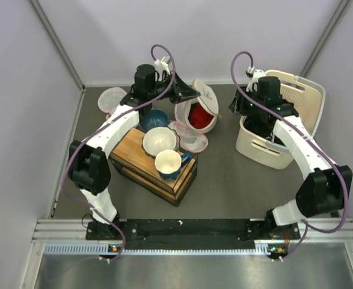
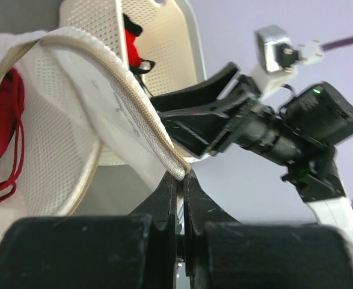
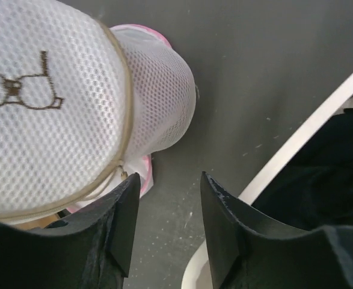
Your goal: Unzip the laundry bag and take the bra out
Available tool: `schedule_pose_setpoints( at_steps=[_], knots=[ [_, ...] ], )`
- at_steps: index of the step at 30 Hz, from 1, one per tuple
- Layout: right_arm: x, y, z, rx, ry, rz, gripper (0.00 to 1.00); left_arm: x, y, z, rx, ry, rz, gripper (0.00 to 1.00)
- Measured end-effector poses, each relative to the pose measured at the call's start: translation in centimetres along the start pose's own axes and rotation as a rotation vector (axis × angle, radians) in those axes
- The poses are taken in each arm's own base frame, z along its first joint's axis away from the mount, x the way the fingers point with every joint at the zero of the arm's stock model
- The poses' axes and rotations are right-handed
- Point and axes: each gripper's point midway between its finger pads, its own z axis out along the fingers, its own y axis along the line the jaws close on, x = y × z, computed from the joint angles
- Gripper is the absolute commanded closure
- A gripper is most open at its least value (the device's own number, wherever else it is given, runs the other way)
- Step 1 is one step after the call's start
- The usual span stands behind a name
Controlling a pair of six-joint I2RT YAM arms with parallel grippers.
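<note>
The laundry bag (image 1: 205,95) is held up off the table behind the wooden box, its mouth open towards the camera. The red bra (image 1: 201,115) lies inside it. My left gripper (image 1: 187,93) is shut on the bag's corded zip edge (image 2: 164,150); in the left wrist view the bra (image 2: 5,129) shows through the bag's open mouth. My right gripper (image 1: 231,108) hangs open just right of the bag. In the right wrist view its jaws (image 3: 167,180) stand apart over bare table, the left fingertip (image 3: 128,186) beside the bag's zip pull (image 3: 123,174) without gripping it.
The cream perforated basket (image 1: 271,152) stands right of my right gripper, dark cloth inside. A wooden box (image 1: 139,158) carries a white bowl (image 1: 154,117) and a cup (image 1: 169,162); a blue bowl sits behind it. Pink-trimmed mesh bags lie under the laundry bag (image 1: 194,143) and at the back left (image 1: 111,99).
</note>
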Motion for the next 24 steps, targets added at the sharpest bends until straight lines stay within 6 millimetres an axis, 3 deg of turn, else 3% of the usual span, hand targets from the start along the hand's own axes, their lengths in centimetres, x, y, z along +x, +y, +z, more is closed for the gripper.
schedule_pose_setpoints(
  at_steps=[5, 9, 12, 15, 20, 24],
  knots=[
    [-0.2, 1.0, -2.2, 0.022, -0.057, -0.009, 0.53, 0.4, 1.6, 0.4, -0.048, -0.021, -0.041, 1.0],
    [1.8, 4.3, -3.5, -0.031, -0.1, -0.048, 0.41, 0.4, 1.4, 0.6, -0.046, -0.029, -0.039, 1.0],
    [3.5, 5.8, -3.0, -0.065, -0.088, -0.095, 0.36, 0.5, 1.3, 0.7, -0.05, -0.028, -0.038, 1.0],
    [4.2, 5.6, -2.4, -0.069, -0.074, -0.167, 0.28, 0.4, 0.9, 0.7, -0.055, -0.026, -0.022, 1.0],
    [3.5, 5.2, -1.9, -0.057, -0.114, -0.321, 0.22, 0.3, 0.3, 0.8, -0.055, -0.022, 0.018, 1.0],
    [2.8, 6.3, -1.6, -0.07, -0.159, -0.427, 0.23, 0.6, 0.5, 0.8, -0.068, -0.01, 0.022, 1.0]
  ],
)
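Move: The free edge of the bag's lid, with its zip pull, is about 5 cm left of the right gripper, roughly level with it fore and aft and 3 cm below. The bra sits in the open bag some 10 cm left, 3 cm ahead and 9 cm down; the basket's middle is about 14 cm to the right, 1 cm ahead and 10 cm lower. From the left gripper, already holding the opposite rim, that free edge is roughly 8 cm right, 3 cm back and 10 cm down. Keep the lid's rim pinched in the nearly still left gripper. Draw the empty right gripper back and leftward, arcing slightly up and down again, to end about 5 cm back and 5 cm left on the outer side of the lid. Spread its half-open fingers to about three-quarters, tipping the fingertips up some 20 degrees and swinging them left, so the jaws face the lid's free edge. ##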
